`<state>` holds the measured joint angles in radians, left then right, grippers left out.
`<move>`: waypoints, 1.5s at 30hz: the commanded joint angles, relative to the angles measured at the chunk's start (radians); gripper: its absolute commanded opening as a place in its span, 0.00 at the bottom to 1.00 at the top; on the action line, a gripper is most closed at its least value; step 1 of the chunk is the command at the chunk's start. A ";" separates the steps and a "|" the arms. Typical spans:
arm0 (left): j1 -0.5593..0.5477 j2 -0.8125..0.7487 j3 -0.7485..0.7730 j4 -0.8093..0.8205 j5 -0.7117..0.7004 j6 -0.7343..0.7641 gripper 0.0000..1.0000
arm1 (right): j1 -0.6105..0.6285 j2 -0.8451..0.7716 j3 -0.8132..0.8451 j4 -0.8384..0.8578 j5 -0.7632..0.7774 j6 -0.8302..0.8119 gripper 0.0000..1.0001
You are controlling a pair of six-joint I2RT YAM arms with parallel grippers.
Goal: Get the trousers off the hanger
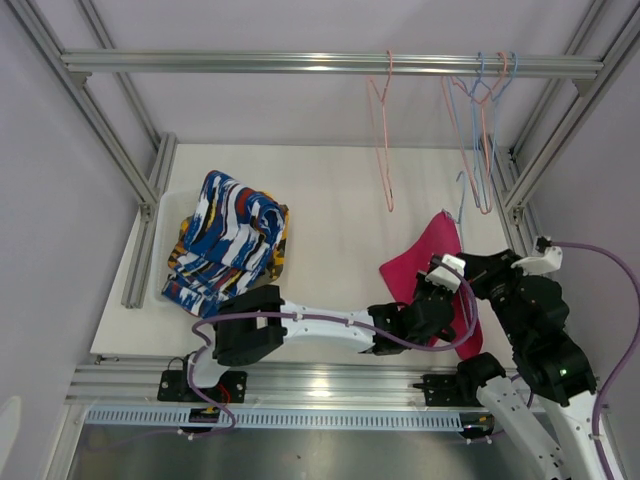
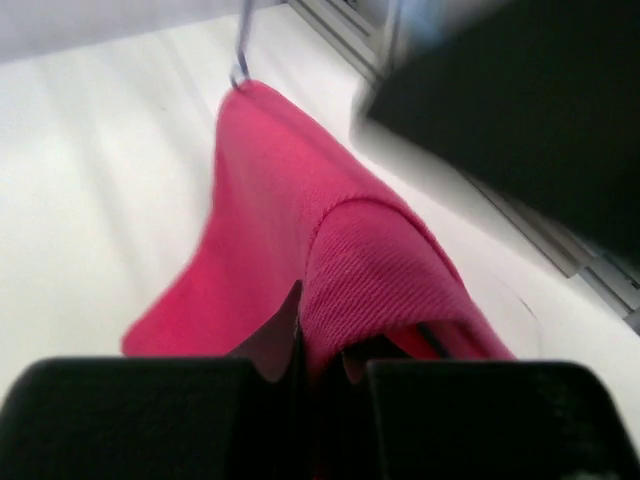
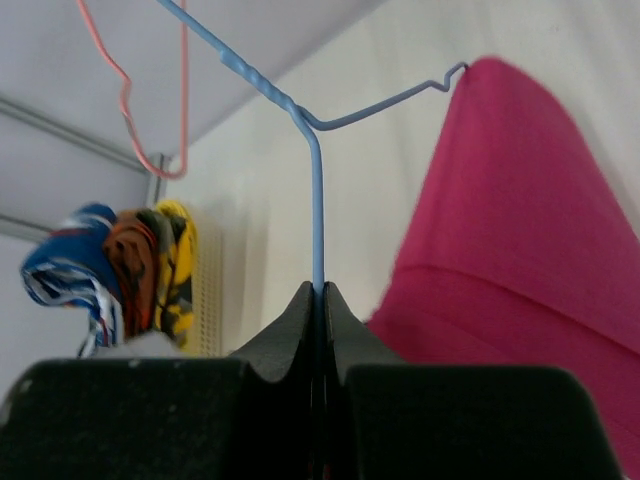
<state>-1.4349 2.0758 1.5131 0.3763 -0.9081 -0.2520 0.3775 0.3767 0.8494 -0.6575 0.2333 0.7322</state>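
Plain magenta trousers (image 1: 425, 255) lie draped on a blue wire hanger (image 1: 460, 200) at the table's right. My left gripper (image 1: 432, 300) reaches in from the left and is shut on a fold of this cloth. In the left wrist view the gripper (image 2: 320, 350) pinches the trousers (image 2: 290, 220), and the hanger's end (image 2: 240, 70) pokes out at their far tip. My right gripper (image 1: 448, 270) is shut on the hanger; in the right wrist view its gripper (image 3: 321, 295) clamps the blue hanger wire (image 3: 318, 200), with the trousers (image 3: 520, 230) to the right.
A white basket (image 1: 168, 215) at the left holds a pile of patterned trousers (image 1: 230, 240), also seen as a pile (image 3: 110, 265) in the right wrist view. A pink hanger (image 1: 383, 130) and several more hangers (image 1: 485, 120) dangle from the top rail (image 1: 300, 63).
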 commanded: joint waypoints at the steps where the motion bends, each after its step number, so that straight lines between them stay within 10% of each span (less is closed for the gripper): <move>1: 0.010 -0.124 -0.005 0.078 -0.020 0.109 0.01 | 0.018 -0.019 -0.082 0.002 -0.100 0.009 0.00; 45: -0.075 -0.919 -0.356 0.655 -0.144 0.973 0.01 | 0.023 -0.061 -0.469 0.170 -0.143 0.026 0.00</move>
<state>-1.5120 1.2778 1.1511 0.8062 -1.0664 0.6113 0.3977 0.3164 0.4026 -0.4980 0.0853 0.7670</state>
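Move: The white basket with its trouser pile is about 49 cm left of the left hand, 11 cm farther out and 13 cm below; the empty pink hanger is some 14 cm left, 22 cm ahead and 20 cm above. Both hands already grip: the left the pink trousers, the right the blue hanger. The trousers' middle lies roughly 14 cm below the right hand, 3 cm to its left and level with it fore and aft. Left hand hauls gripped trousers some 25 cm up and left while right lowers the blue hanger about 15 cm. ##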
